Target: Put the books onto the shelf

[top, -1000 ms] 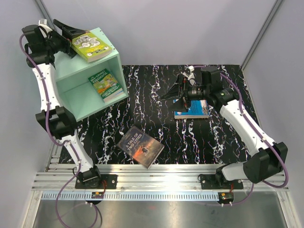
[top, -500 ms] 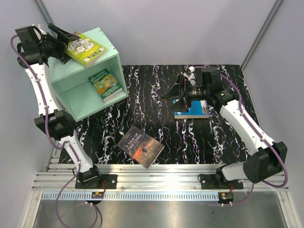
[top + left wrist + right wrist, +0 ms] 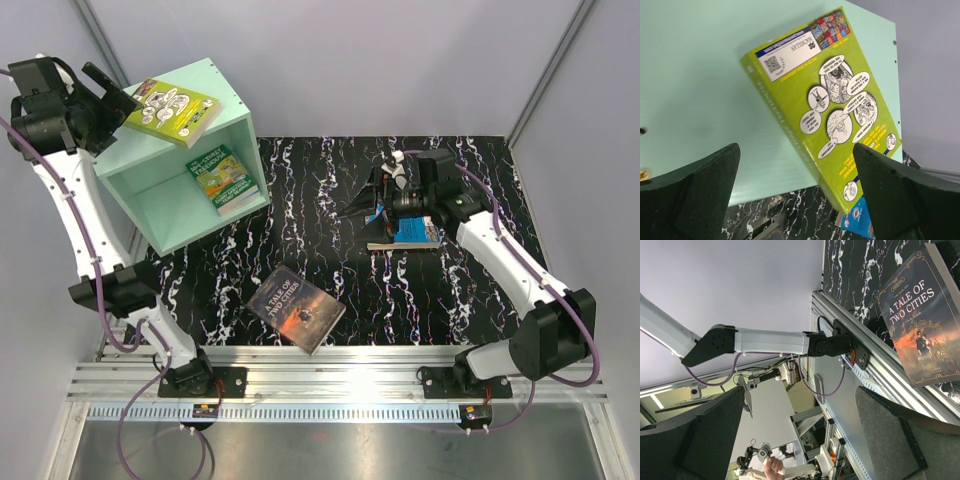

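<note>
The mint-green shelf (image 3: 160, 190) stands at the far left, its open face toward the table. A lime-green book (image 3: 172, 110) lies on its top, one end jutting over the front edge. A green book (image 3: 225, 178) lies inside. My left gripper (image 3: 115, 100) hangs open just left of the lime-green book (image 3: 830, 110), not touching it; the shelf top (image 3: 700, 75) fills that view. The dark "A Tale of Two Cities" (image 3: 297, 308) lies near the front edge. My right gripper (image 3: 362, 200) is open beside a blue book (image 3: 410, 232), holding nothing.
The black marbled tabletop (image 3: 330, 180) runs from the shelf to the right wall. An aluminium rail (image 3: 330, 365) carries both arm bases at the front. The right wrist view faces that rail, with the dark book (image 3: 922, 325) at upper right.
My left gripper has drawn back leftward from the lime-green book, which stays on the shelf top, slightly shifted. The right gripper has dropped a little toward the blue book.
</note>
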### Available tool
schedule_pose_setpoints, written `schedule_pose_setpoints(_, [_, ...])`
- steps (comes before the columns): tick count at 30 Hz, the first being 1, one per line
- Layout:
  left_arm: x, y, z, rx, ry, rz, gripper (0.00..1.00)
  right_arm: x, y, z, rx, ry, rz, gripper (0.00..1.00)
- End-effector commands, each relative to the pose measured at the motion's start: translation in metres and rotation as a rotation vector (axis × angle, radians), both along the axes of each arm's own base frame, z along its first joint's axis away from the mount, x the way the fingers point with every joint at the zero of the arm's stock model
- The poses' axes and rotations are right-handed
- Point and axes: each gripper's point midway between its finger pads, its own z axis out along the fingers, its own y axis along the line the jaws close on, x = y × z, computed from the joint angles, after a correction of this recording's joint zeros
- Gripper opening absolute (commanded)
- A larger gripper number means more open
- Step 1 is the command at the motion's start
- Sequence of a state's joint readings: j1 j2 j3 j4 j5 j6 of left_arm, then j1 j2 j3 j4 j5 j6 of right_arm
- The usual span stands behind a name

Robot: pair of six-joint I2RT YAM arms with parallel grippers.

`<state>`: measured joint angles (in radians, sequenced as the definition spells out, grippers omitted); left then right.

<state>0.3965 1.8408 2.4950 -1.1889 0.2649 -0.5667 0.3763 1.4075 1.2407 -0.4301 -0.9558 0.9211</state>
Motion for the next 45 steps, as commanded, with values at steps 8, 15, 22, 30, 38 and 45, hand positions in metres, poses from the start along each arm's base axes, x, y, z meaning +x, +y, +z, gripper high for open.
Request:
schedule_pose_setpoints(8, [-0.024,-0.011,0.000,0.037,-0.003,0.014,0.99,-0.001,-0.001,0.001,0.028,-0.027,0.027,1.00])
schedule_pose_setpoints(15, [-0.007,-0.024,0.000,0.011,-0.047,-0.023,0.99,-0.008,-0.004,-0.005,0.011,-0.014,0.020,1.00])
schedule_pose_setpoints(22, [0.015,-0.017,-0.005,-0.012,-0.066,-0.003,0.99,-0.009,-0.006,-0.007,-0.015,-0.021,0.019,1.00])
schedule_pose_setpoints(30, [0.057,-0.032,-0.033,-0.045,-0.037,-0.065,0.99,0.001,-0.007,-0.015,-0.052,-0.009,0.009,1.00])
schedule_pose_setpoints(38, [0.093,-0.054,-0.053,-0.083,-0.034,-0.113,0.99,0.012,-0.011,-0.022,-0.070,0.004,-0.007,1.00])
schedule_pose_setpoints(45, [0.111,-0.067,-0.062,-0.099,-0.038,-0.135,0.99,0.021,-0.014,-0.028,-0.075,0.015,-0.015,1.00])
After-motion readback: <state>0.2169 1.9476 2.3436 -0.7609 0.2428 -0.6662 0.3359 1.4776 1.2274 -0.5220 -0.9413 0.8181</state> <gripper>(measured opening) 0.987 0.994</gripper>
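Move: From the left hand, the yellow-green book lying on the shelf's roof is about 8 cm ahead, 7 cm right and 8 cm lower. The green treehouse book inside the shelf lies roughly 8 cm ahead, 12 cm right and 32 cm below this hand. From the right hand, the yellow-green book is some 25 cm ahead, 38 cm left and 4 cm higher. Open left hand backs 3 cm, then pushes forward-right about 14 cm against yellow-green book; right sinks 4 cm. ##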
